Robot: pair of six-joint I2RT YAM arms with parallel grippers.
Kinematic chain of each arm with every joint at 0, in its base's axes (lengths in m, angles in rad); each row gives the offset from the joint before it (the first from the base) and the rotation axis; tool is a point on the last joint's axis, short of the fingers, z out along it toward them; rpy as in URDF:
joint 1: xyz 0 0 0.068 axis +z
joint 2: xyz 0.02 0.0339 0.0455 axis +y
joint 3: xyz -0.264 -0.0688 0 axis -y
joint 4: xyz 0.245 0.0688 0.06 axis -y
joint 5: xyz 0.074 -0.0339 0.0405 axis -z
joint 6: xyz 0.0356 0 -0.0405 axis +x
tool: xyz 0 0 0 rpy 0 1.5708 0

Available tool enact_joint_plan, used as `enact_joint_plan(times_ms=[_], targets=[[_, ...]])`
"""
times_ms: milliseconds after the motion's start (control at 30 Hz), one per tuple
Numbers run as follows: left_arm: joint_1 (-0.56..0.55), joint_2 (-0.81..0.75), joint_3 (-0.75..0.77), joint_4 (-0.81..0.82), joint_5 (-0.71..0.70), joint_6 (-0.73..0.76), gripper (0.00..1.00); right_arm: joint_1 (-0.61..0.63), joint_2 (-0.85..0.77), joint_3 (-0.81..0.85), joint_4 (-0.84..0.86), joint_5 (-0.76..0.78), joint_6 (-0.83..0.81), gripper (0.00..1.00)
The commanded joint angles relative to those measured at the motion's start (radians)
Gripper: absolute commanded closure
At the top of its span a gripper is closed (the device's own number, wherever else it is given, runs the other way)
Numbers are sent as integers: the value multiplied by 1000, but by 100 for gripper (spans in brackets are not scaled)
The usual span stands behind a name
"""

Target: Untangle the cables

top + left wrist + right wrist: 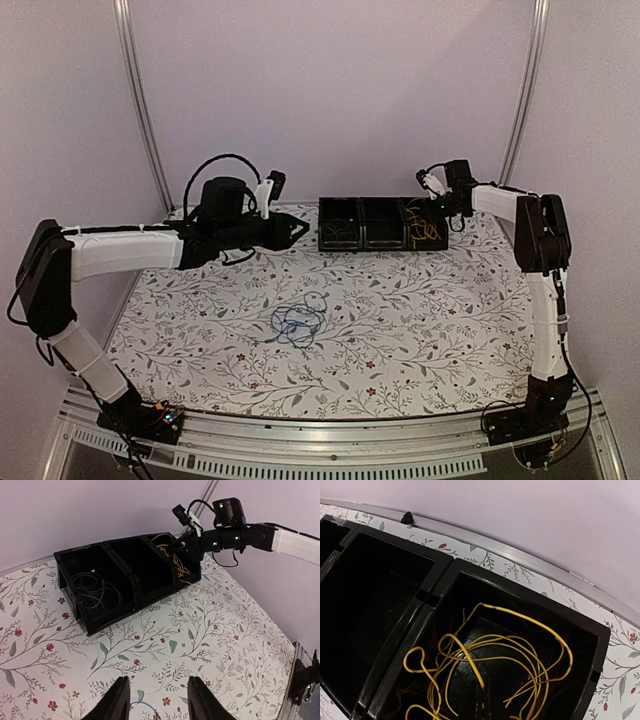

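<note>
A tangle of blue cable (300, 322) lies mid-table; one loop of the blue cable (145, 711) shows between my left fingers (118, 702). My left gripper (159, 701) hangs open and empty above the cloth, left of the bins (296, 230). The yellow cable (495, 650) is coiled in the right bin (425, 232). My right gripper (482, 690) reaches down into that bin (438, 212), shut on a strand of the yellow cable. A thin whitish cable (92, 587) lies in the left bin.
The black three-compartment bin row (372, 240) stands at the back of the flowered cloth; its middle compartment (142, 565) looks empty. A metal rail (520, 560) and the wall run just behind it.
</note>
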Motion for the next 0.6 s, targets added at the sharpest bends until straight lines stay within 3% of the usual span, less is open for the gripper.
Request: enact_joint_plan(times_ms=[0, 100, 300, 400, 567], targets=[[31, -16, 0, 22, 35, -15, 60, -1, 32, 36, -34, 19, 11, 100], [33, -4, 21, -12, 19, -21, 59, -1, -17, -7, -33, 14, 6, 98], [34, 27, 50, -85, -22, -11, 59, -2, -189, -149, -14, 15, -8, 73], [32, 52, 90, -200, -78, 0, 60, -1, -316, -250, 14, 10, -10, 64], [17, -14, 36, -325, -78, -34, 60, 20, -542, -454, 76, -34, -27, 58]])
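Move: The right hand still pinches the yellow cable inside the right compartment of the black bin, whose middle lies about 3 cm ahead of it and 4 cm lower. From that hand, the empty middle compartment is some 13 cm to the left and 3 cm ahead. For the left hand, hanging empty, the blue cable lies about 10 cm back, 2 cm left and 20 cm below; the right compartment is roughly 27 cm ahead, 38 cm right and 17 cm below. The right hand sinks a last 1.5 cm or so into the right compartment with the yellow cable and opens its shut fingers to a little under half, letting go as it starts drawing back, then speeds back and up out of the bin, ending about 7 cm back and 7 cm higher with its wrist angle nearly kept. Meanwhile the empty left hand, fingers staying part open, eases down by some 3 cm above the table, shifting a little left and forward and tilting its fingers slightly further down, with nothing touched. ##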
